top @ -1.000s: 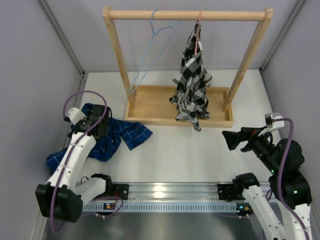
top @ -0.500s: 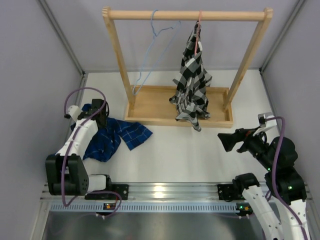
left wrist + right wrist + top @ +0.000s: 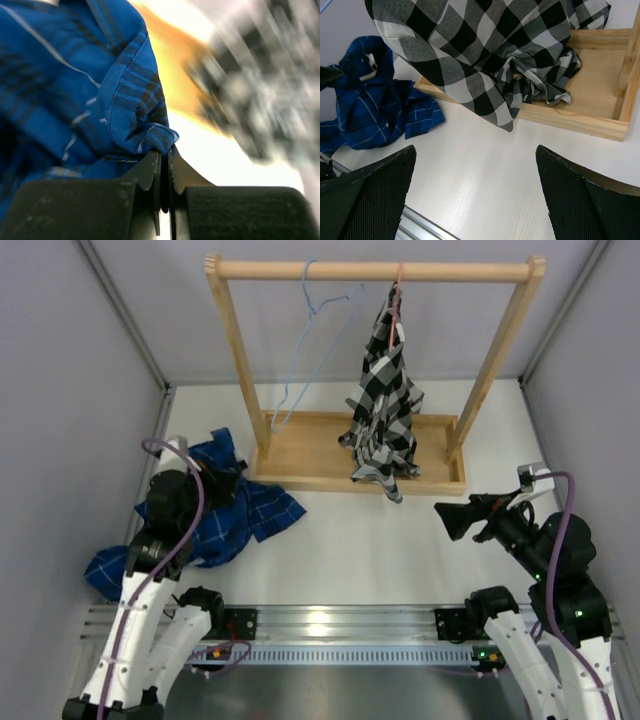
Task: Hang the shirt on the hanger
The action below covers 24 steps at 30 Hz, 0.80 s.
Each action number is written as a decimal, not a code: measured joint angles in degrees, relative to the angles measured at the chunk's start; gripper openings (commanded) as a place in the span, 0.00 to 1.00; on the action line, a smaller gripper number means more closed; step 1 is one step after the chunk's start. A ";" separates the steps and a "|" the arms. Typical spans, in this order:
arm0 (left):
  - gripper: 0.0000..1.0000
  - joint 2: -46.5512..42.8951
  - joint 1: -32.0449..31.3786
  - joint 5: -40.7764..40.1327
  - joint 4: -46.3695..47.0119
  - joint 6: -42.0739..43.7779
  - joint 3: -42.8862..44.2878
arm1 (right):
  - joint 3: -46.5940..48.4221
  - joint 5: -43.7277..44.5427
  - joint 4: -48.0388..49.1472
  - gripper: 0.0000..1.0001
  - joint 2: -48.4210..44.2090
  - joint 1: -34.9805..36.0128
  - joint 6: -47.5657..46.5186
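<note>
The dark blue plaid shirt (image 3: 255,513) lies crumpled on the white table at the left, beside the wooden rack. My left gripper (image 3: 228,481) is shut on a folded edge of the shirt (image 3: 125,95); in the left wrist view the cloth bunches right at the closed fingertips (image 3: 150,167). The thin light-blue hanger (image 3: 300,350) hangs bare from the rack's top bar, left of centre. My right gripper (image 3: 452,521) hovers open over the table on the right, well away from the shirt (image 3: 370,110), with nothing between its fingers (image 3: 380,180).
A wooden rack (image 3: 370,270) with a tray base (image 3: 310,455) stands at the back. A black-and-white checked shirt (image 3: 385,405) hangs on a pink hanger (image 3: 398,280), its hem resting in the tray. Grey walls close in on both sides; a metal rail (image 3: 330,625) runs along the near edge.
My left gripper closed on a fold of the blue shirt, and the arm lifted and reached further in toward the rack. The shirt's upper part has bunched up. The right gripper shifted slightly left.
</note>
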 measured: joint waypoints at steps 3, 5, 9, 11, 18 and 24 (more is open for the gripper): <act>0.00 -3.13 -7.93 11.61 2.23 1.38 -5.22 | 0.02 -0.02 0.31 0.99 0.07 0.00 0.26; 0.00 -4.85 -14.84 16.13 2.12 1.03 -8.44 | 0.07 -0.59 0.48 0.99 0.20 0.00 0.24; 0.00 -9.35 -28.94 20.90 1.68 -1.07 -11.98 | -0.31 -7.58 3.30 0.99 1.11 0.00 0.44; 0.00 -11.04 -35.08 21.81 2.23 -2.21 -12.85 | -1.70 -13.70 6.95 0.99 1.66 0.00 1.44; 0.00 -12.52 -50.62 15.80 2.82 -5.40 -17.99 | -15.96 -21.38 15.61 0.96 4.35 5.11 5.33; 0.00 -12.98 -51.95 11.17 2.23 -4.94 -15.41 | -25.44 -13.51 25.59 0.96 11.74 25.51 7.41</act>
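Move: The left hand holds the blue shirt's corner; its destination by the table's near edge lies about 20 cm back, 18 cm right and 18 cm down. From that hand, the blue hanger hangs some 14 cm ahead, 14 cm right and 12 cm higher. From the right hand, the blue shirt's middle is roughly 10 cm ahead, 46 cm left and 17 cm down; the checkered shirt hangs 22 cm ahead, 13 cm left, about level. Left hand drags the pinched shirt about 25 cm back-right; the open right sweeps 12 cm left, sinking, towards it. ##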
